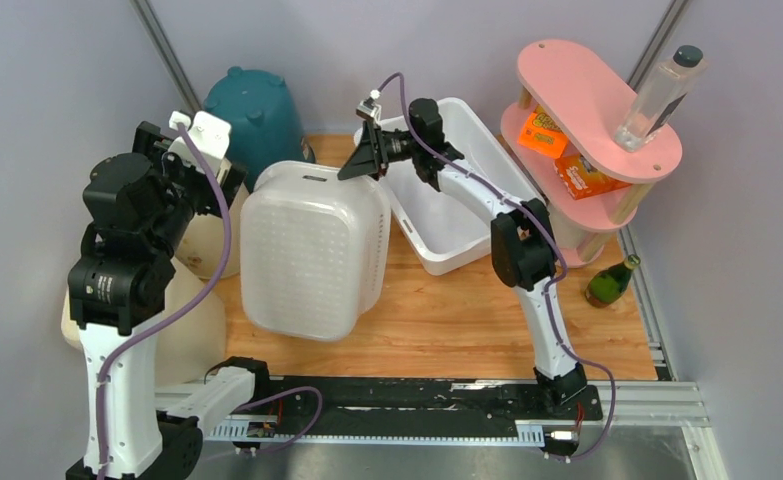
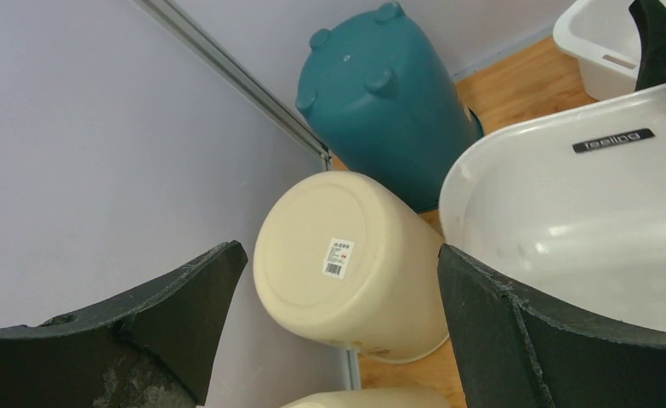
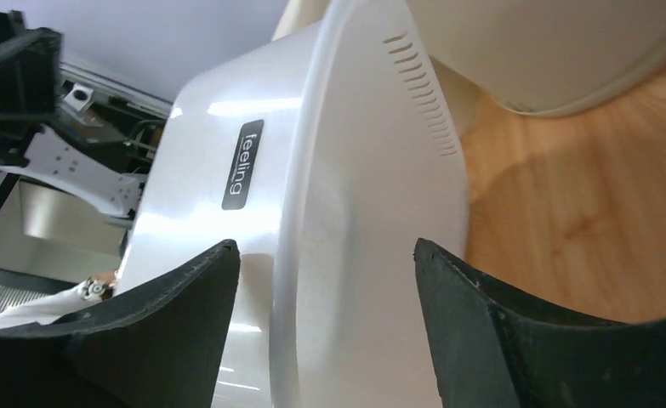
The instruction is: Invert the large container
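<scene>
The large white container (image 1: 312, 250) lies in the middle of the wooden table with its dotted base facing up; a black "feeling" label is on its far side. My right gripper (image 1: 362, 160) is open at that far side. In the right wrist view, the container's rim (image 3: 312, 212) runs between the spread fingers of the right gripper (image 3: 325, 245), and neither finger presses on it. My left gripper (image 1: 202, 140) is open and empty, raised left of the container. In the left wrist view the left gripper (image 2: 339, 251) hangs over a cream bucket, with the container (image 2: 584, 221) at the right.
A teal bucket (image 1: 257, 110) and two cream buckets (image 1: 202, 245) (image 1: 187, 320) lie at the left. A smaller white tub (image 1: 457, 200) sits right of the container. A pink three-tier shelf (image 1: 597, 110) holds a clear bottle (image 1: 662, 95) and orange packs (image 1: 567, 150). A green bottle (image 1: 612, 282) lies far right.
</scene>
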`<state>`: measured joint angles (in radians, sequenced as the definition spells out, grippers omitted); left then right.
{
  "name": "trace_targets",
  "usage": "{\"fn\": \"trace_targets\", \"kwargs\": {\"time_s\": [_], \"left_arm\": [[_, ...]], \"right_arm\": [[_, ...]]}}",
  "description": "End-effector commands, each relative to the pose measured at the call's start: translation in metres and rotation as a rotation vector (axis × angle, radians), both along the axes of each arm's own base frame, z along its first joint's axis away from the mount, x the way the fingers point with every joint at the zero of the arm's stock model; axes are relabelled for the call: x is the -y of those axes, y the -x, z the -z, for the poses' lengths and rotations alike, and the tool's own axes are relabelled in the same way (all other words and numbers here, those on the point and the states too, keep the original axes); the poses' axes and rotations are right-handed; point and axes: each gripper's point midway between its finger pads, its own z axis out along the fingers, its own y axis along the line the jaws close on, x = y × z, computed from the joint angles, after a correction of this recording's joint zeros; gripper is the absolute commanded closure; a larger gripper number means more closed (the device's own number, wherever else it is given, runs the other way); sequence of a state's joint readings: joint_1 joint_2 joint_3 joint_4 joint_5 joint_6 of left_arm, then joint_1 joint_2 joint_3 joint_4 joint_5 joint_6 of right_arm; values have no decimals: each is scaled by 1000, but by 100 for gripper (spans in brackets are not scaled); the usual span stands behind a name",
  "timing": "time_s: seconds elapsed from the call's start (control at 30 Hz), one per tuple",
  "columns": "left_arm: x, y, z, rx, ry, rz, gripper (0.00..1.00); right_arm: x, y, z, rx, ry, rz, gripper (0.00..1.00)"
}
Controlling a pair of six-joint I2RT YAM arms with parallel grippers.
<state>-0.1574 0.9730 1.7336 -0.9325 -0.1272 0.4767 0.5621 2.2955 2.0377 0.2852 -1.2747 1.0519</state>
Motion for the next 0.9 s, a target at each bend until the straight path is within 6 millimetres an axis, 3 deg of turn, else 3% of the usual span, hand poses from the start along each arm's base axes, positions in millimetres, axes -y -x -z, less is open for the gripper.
{"fn": "trace_targets", "kwargs": {"time_s": [0.0, 0.37, 0.57, 0.73, 0.87], "left_arm": [[-3, 2, -8, 30, -1, -13, 4], [1, -14, 10, -17, -14, -8, 4], [7, -16, 27, -61, -12, 24, 4], [15, -15, 45, -104, 9, 62, 5], [18, -15, 55, -127, 25, 72, 5]], "right_arm": [[-2, -25, 70, -58, 78, 19, 20], [-7, -37, 92, -59, 96, 47, 18], [-5, -48, 70, 22, 64, 88, 1], [-6, -51, 47, 91, 38, 119, 0], [-8, -57, 43, 121, 51, 169, 0]]}}
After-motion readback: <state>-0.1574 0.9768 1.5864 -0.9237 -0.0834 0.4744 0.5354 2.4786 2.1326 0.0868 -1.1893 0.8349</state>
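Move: The tipped white container, base facing up and back towards me, has its middle about 10 cm left of my right hand, 9 cm back and 9 cm lower; its raised far right corner is right at my open fingers. From my left hand that middle lies some 14 cm to the right, 2 cm ahead and 28 cm below. The teal bucket stands about 14 cm ahead and 20 cm left of my right hand, the white basin 9 cm ahead and 21 cm right. My right hand, already loosened from the container's far side, opens fully while I drop it quickly about 10 cm with some 5 cm forward, following the container's far right corner down; the fingers keep pointing left. My open left hand sinks about 5 cm towards the container, reaching slightly forward and tipping its fingers down. ##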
